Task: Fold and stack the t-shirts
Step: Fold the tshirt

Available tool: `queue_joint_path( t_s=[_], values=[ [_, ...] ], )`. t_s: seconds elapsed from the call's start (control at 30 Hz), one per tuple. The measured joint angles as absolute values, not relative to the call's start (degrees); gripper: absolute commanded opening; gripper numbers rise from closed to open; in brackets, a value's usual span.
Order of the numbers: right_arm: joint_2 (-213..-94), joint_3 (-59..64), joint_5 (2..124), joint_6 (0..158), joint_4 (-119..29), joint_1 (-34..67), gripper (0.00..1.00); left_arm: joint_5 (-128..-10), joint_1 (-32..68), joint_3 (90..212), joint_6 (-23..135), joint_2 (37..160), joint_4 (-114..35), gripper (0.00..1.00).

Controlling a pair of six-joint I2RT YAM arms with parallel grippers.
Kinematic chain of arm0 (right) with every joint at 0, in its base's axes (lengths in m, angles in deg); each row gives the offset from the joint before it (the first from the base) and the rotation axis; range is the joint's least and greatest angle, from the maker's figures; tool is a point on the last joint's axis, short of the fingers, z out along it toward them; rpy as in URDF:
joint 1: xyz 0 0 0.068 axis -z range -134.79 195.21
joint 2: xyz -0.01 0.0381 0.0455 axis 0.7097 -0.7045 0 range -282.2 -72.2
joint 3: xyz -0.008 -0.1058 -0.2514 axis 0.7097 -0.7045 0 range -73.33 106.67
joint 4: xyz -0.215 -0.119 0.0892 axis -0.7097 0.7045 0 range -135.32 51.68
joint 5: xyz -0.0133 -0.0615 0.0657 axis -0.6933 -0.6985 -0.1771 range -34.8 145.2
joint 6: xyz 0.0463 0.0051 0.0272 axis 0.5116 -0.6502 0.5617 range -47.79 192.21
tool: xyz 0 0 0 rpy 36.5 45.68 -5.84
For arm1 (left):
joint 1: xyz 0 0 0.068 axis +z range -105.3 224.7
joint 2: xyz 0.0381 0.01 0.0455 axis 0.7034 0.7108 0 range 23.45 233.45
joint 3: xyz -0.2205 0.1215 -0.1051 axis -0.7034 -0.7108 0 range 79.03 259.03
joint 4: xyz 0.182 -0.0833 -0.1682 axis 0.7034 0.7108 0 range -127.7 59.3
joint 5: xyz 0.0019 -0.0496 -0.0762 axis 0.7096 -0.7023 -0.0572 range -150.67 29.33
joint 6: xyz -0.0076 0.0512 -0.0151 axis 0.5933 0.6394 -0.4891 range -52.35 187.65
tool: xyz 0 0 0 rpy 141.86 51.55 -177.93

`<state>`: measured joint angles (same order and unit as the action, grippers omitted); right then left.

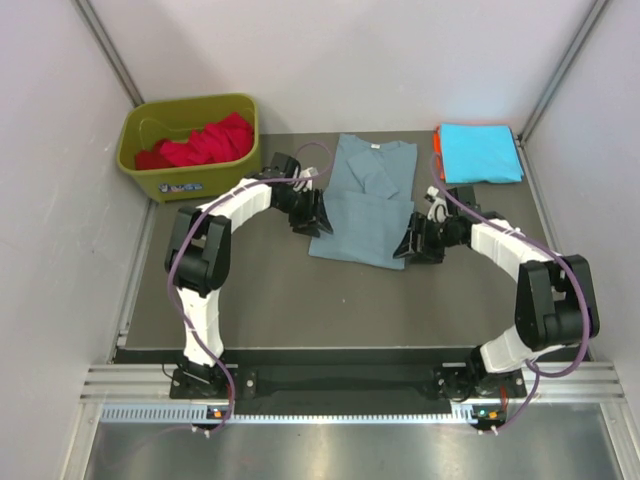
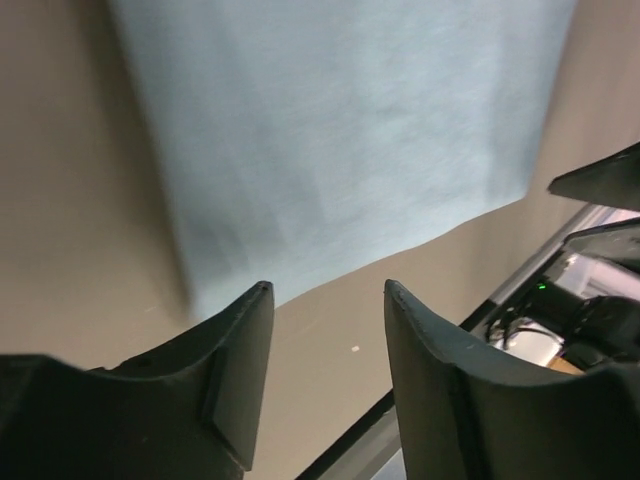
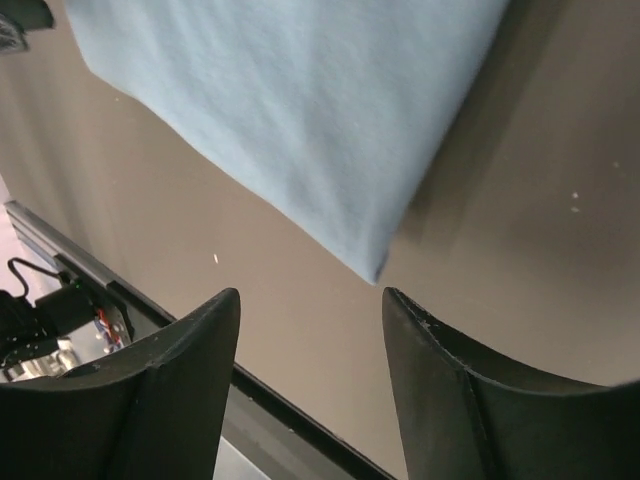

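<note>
A grey-blue t-shirt (image 1: 365, 200) lies partly folded at the table's middle, collar to the back. Its cloth fills the upper part of the left wrist view (image 2: 340, 140) and of the right wrist view (image 3: 300, 110). My left gripper (image 1: 312, 218) sits at the shirt's left edge, open, nothing between its fingers (image 2: 328, 292). My right gripper (image 1: 410, 245) is at the shirt's near right corner, open and empty (image 3: 310, 295). A folded cyan t-shirt (image 1: 480, 152) lies at the back right on an orange one (image 1: 438, 140). Red t-shirts (image 1: 205, 142) fill the bin.
An olive-green plastic bin (image 1: 190, 175) stands at the back left. Grey walls close in the table on three sides. A metal rail (image 1: 340, 385) runs along the near edge by the arm bases.
</note>
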<state>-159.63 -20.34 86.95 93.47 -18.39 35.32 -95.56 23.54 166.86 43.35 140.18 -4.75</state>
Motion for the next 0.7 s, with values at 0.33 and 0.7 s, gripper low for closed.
queue_joint_path(
  t_s=[0.33, 0.7],
  values=[
    [-160.25, -27.62, 91.19, 94.43, -23.35, 36.90, 0.56, -94.08, 28.85, 162.91, 47.77, 139.83, -1.74, 0.56],
    [-164.49, -29.61, 92.96, 95.41, -27.96, 36.90, 0.51, -94.78, 28.28, 157.44, 45.87, 139.28, -3.68, 0.52]
  ],
)
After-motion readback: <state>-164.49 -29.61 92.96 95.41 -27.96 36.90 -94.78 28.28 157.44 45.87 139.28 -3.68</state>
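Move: Behind and below each hand is the nearest corner of the grey-blue t-shirt: the near-left corner lies about 5 cm back, 2 cm left and 7 cm under the left hand; the near-right corner some 3 cm back, 4 cm left and 7 cm under the right. The shirt's crosswise fold edge is about 7 cm ahead of the left hand and 12 cm to its right. From the right hand, the turquoise folded shirt sits roughly 26 cm ahead and 14 cm right. Swinging out about 5 cm to the left past the t-shirt's near-left corner, the left hand then sinks and draws back, ending some 4 cm lower and 3 cm nearer the base. Meanwhile the right hand sinks about 5 cm and eases back towards the near-right corner. Both wrists tip slightly, fingers staying about half open, with each corner lined up in the gap just beyond the tips. ##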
